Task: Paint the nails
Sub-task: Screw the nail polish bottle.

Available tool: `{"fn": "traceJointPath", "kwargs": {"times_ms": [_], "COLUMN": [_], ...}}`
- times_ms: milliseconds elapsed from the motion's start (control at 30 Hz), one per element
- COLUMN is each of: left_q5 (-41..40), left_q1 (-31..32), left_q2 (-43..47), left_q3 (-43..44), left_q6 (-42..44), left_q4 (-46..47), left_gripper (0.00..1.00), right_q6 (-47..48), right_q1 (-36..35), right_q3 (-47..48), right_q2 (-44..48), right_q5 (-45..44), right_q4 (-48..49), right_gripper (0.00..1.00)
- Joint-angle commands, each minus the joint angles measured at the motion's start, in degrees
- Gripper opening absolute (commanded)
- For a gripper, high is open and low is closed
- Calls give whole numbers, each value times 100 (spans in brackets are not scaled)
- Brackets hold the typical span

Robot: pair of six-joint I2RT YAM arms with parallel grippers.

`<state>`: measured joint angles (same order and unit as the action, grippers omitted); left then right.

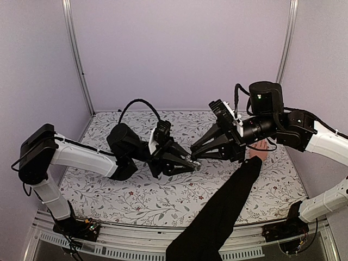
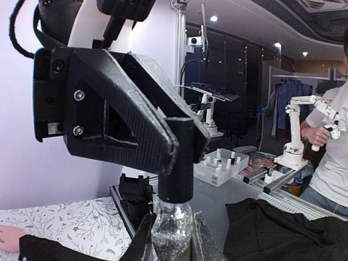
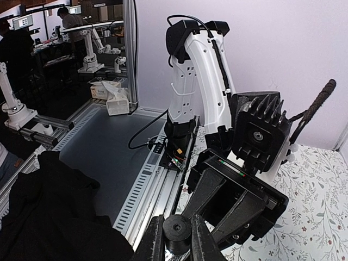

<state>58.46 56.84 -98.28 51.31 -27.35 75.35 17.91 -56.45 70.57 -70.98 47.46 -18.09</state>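
Observation:
My left gripper (image 1: 187,162) (image 2: 171,243) is shut on a small glitter-filled bottle (image 2: 173,225), held above the table's middle. The bottle's black cap (image 3: 178,230) (image 2: 176,163) sits between the fingers of my right gripper (image 1: 194,155) (image 3: 178,242), which is shut on it. A bare hand (image 1: 260,149) (image 2: 7,237) in a long black sleeve (image 1: 223,212) rests on the table to the right, partly behind my right arm. Its nails are too small to make out.
The flowered table cover (image 1: 163,196) spreads below both grippers. The sleeve crosses the table's front right edge. Purple walls (image 1: 179,49) close off the back and sides.

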Motion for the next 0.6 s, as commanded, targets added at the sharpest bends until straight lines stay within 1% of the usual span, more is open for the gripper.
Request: {"fn": "traceJointPath", "kwargs": {"times_ms": [0, 167, 300, 567], "left_q5": [-1074, -1921, -2421, -3830], "left_q1": [-181, -177, -177, -158], "left_q2": [440, 702, 845, 1007], "left_q3": [-74, -328, -454, -603], "left_q6": [424, 761, 944, 1299], "left_q4": [-199, -346, -398, -721], "left_gripper": [0, 0, 0, 0], "right_q6": [-147, -294, -395, -752], "right_q1": [-51, -51, -53, -42], "right_q3": [-239, -262, -247, -119], "right_q2": [-36, -130, -225, -537], "right_q5": [-280, -705, -961, -1693], "right_q4": [-245, -269, -259, -274], "right_gripper": [7, 6, 6, 6]}}
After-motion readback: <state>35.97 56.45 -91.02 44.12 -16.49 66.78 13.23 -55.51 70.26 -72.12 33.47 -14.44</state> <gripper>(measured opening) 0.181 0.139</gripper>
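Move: The left hand already holds the glass nail polish bottle, with its black cap about 4 cm above that hand, 1 cm forward and 1 cm to the right. The right hand's fingers are already shut on the cap; from them the bottle lies about 4 cm below, 1 cm back and 1 cm to the left. The person's hand rests on the table, roughly 25 cm ahead of the right hand, 33 cm to its right and 34 cm below. Forward, both hands together by about 5 cm at a quickening pace, keeping their pinch on bottle and cap. As they go, the left turns the bottle counter-clockwise some 25 degrees while the right turns the cap clockwise about 15, screwing cap against bottle in the tightening sense until the two grippers point nearly straight at each other. ##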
